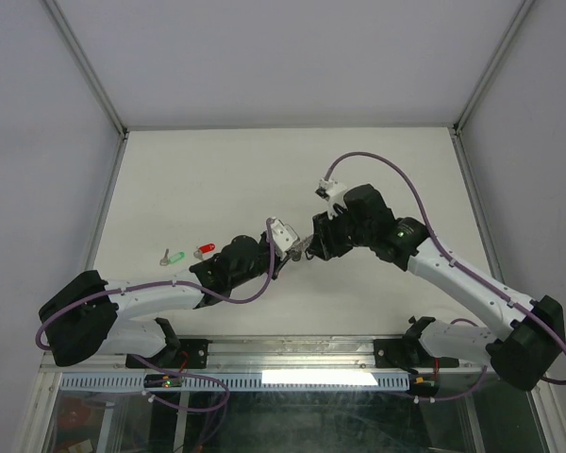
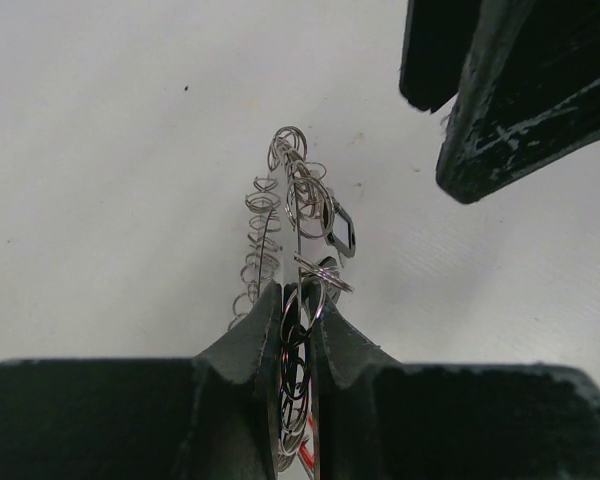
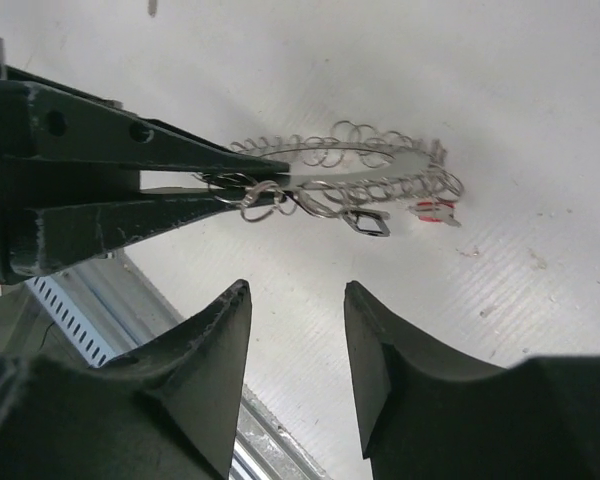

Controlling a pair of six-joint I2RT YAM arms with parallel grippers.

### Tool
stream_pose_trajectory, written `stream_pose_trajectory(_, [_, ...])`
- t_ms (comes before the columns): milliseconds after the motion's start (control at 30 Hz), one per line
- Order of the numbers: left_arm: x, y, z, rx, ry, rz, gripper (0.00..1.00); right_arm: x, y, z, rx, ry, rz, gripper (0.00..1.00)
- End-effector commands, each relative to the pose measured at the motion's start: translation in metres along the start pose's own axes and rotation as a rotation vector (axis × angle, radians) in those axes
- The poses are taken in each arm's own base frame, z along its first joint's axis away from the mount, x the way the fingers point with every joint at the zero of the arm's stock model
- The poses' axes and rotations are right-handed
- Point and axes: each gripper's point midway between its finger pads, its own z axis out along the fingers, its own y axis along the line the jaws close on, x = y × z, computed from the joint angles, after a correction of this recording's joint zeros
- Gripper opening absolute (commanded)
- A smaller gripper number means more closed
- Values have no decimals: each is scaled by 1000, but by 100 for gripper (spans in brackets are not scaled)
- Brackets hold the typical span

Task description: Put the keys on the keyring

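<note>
The keyring [image 2: 292, 215] is a flat grey ring fringed with small wire loops, seen edge-on in the left wrist view. My left gripper [image 2: 298, 296] is shut on its rim and holds it above the table. A black-headed key [image 3: 370, 224] and a red-headed key [image 3: 432, 211] hang from the keyring [image 3: 365, 160]. My right gripper [image 3: 298, 300] is open just beside the ring, with nothing between its fingers. In the top view the left gripper [image 1: 288, 255] and right gripper [image 1: 312, 247] meet at the keyring [image 1: 300, 248]. A green key [image 1: 174, 256] and a red key [image 1: 205, 249] lie on the table to the left.
The white table [image 1: 264, 179] is bounded by a metal frame with grey side walls. A metal rail [image 1: 292, 354] runs along the near edge by the arm bases. The right gripper's fingers [image 2: 500, 110] fill the upper right of the left wrist view.
</note>
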Motion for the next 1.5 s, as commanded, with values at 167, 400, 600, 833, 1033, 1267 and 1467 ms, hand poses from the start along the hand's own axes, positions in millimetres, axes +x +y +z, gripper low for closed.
stream_pose_trajectory(167, [-20,25,6,-125,2,32,0,-29,-38,-21,234,-220,92,49])
stream_pose_trajectory(400, [-15,18,15,-85,35,40,5,-36,-44,-33,285,-275,166,58])
stream_pose_trajectory(600, [-10,4,26,-7,53,33,11,-38,-48,-41,298,-327,172,65])
stream_pose_trajectory(833, [3,-13,38,68,92,19,24,-35,-55,-46,336,-332,168,65])
stream_pose_trajectory(1033, [6,-27,41,117,95,-3,39,-34,-55,-49,328,-340,166,66])
stream_pose_trajectory(1267, [-33,-26,30,167,-43,-118,61,-39,-35,-49,208,-349,40,97])
stream_pose_trajectory(1467, [-71,25,-1,125,-198,-282,76,-49,-51,-70,319,-415,18,100])
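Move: About 2 cm ahead of and 2 cm to the right of the left hand, some 10 cm down, lies the bare table spot for the keyring already pinched in its fingers. The ring's middle is roughly 3 cm ahead, 3 cm right and 2 cm below that hand. A loose red-tagged key lies about 23 cm left of the left hand, 2 cm ahead and 11 cm lower. From the empty right hand, the keyring is some 4 cm left, 1 cm ahead and 7 cm below. Lowering the keyring to the table, the left hand first eases a little forward, then sinks to about 5 cm below its start, drifting back and right as its fingers open and let go, and finally lifts clear with the fingers well apart. The right hand withdraws about 6 cm to the right and a little forward, dipping then rising, swinging some 20 degrees clockwise and spreading its fingers wide. ##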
